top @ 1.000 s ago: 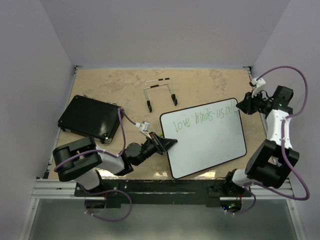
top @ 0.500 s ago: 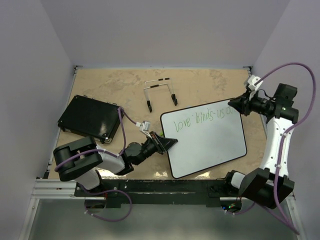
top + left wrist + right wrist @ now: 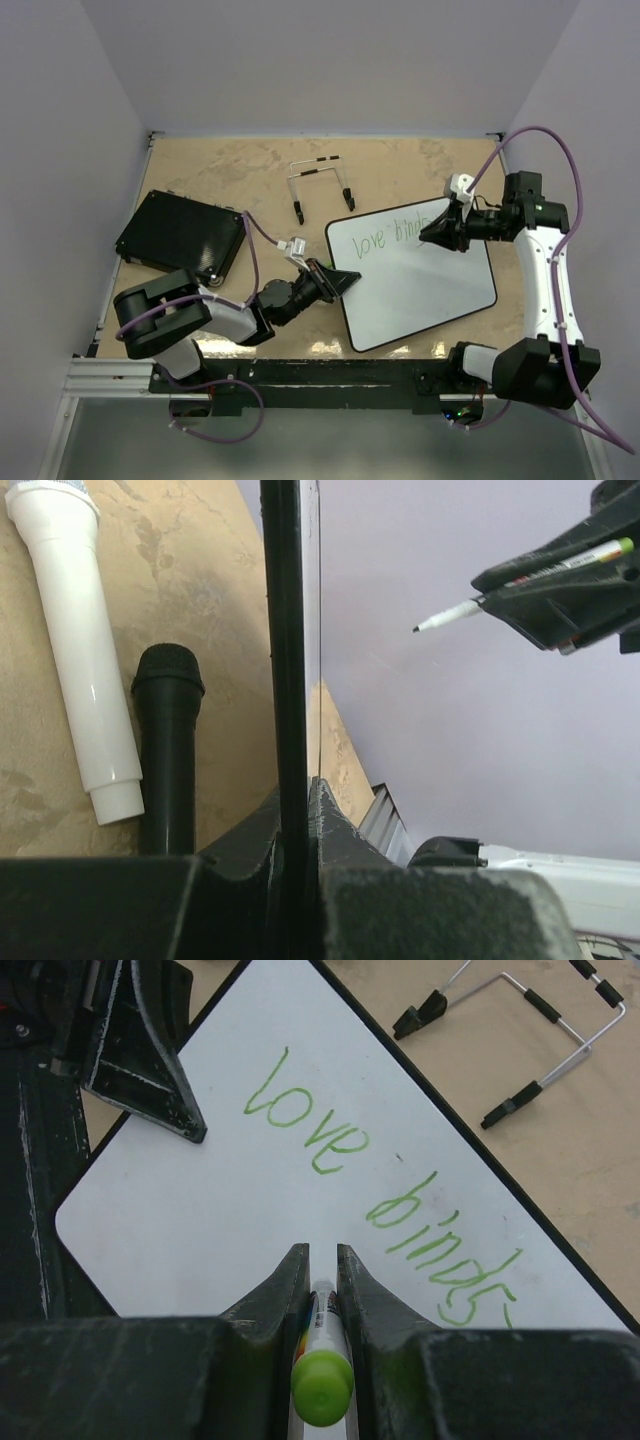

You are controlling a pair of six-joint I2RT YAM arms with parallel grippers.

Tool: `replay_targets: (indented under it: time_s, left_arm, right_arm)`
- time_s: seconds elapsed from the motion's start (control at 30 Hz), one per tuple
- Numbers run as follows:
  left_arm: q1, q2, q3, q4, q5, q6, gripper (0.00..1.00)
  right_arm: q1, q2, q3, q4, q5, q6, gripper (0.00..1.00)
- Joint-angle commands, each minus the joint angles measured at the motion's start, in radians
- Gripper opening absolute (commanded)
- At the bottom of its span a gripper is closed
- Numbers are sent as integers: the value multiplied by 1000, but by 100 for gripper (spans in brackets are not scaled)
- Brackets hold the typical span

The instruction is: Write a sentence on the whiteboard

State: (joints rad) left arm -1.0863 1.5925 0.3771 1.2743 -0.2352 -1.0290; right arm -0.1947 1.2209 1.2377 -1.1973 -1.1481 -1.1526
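Observation:
The whiteboard (image 3: 420,285) lies tilted on the table, right of centre. The sentence (image 3: 375,238) reads "love binds" in green along its top; the rest is hidden under my right arm. My left gripper (image 3: 340,283) is shut on the board's left edge, whose black frame (image 3: 285,630) sits between its jaws (image 3: 297,800). My right gripper (image 3: 428,232) is shut on a green marker (image 3: 322,1360) and hovers over the board's upper middle, tip pointing left. In the right wrist view the words (image 3: 380,1175) lie ahead of the gripper (image 3: 321,1252) on the board (image 3: 200,1220). The marker also shows in the left wrist view (image 3: 520,580).
A black textured pad (image 3: 180,238) lies at the left. A wire stand (image 3: 320,185) lies behind the board, also in the right wrist view (image 3: 520,1040). In the left wrist view a white microphone (image 3: 75,650) and a black microphone (image 3: 167,750) lie on the table beside the board's edge.
My right arm has swung left from the board's upper right corner to over its upper middle, with the marker, now covering the sentence's end. The board has shifted slightly.

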Motion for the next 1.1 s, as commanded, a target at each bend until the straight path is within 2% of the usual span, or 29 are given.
replay_targets:
  time_s: [0.0, 0.13, 0.33, 0.53, 1.07]
  left_arm:
    - [22, 12, 83, 46, -87, 53, 0]
    - [28, 32, 114, 22, -99, 26, 0]
    - [31, 70, 180, -46, -148, 4, 0]
    - [31, 81, 203, -90, -210, -34, 0]
    - [-1, 84, 195, -85, -205, -57, 0]
  right_arm:
    - [46, -46, 6, 42, -22, 11, 0]
    - [95, -78, -41, 113, -9, 54, 0]
    - [219, -100, -102, 304, 4, 206, 0]
    - [248, -113, -156, 424, 41, 281, 0]
    - [248, -170, -228, 456, 67, 310, 0]
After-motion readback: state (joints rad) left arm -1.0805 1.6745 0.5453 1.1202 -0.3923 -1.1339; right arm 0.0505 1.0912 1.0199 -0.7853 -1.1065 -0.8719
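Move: The right hand's marker is bound for the blank whiteboard just below "love", about 11 cm to the left, 1 cm ahead and 9 cm down. "love" stands some 13 cm left and 4 cm ahead, "binds" about 5 cm left and 7 cm ahead, both at board height. From the left hand, which already holds the board's left edge, that blank spot lies roughly 7 cm to the right, 5 cm ahead and level with it. The right hand, still gripping the marker, swings about 6 cm left over the board towards the space below "love", turning a little counter-clockwise and easing slightly back, then stops going left and sinks 2 to 3 cm with the marker tip still clear of the surface. Meanwhile the left hand keeps its pinch on the board's left edge and carries it about 4 cm forward and some 2 cm right, turning it nearly 10 degrees counter-clockwise, then holds it there. ##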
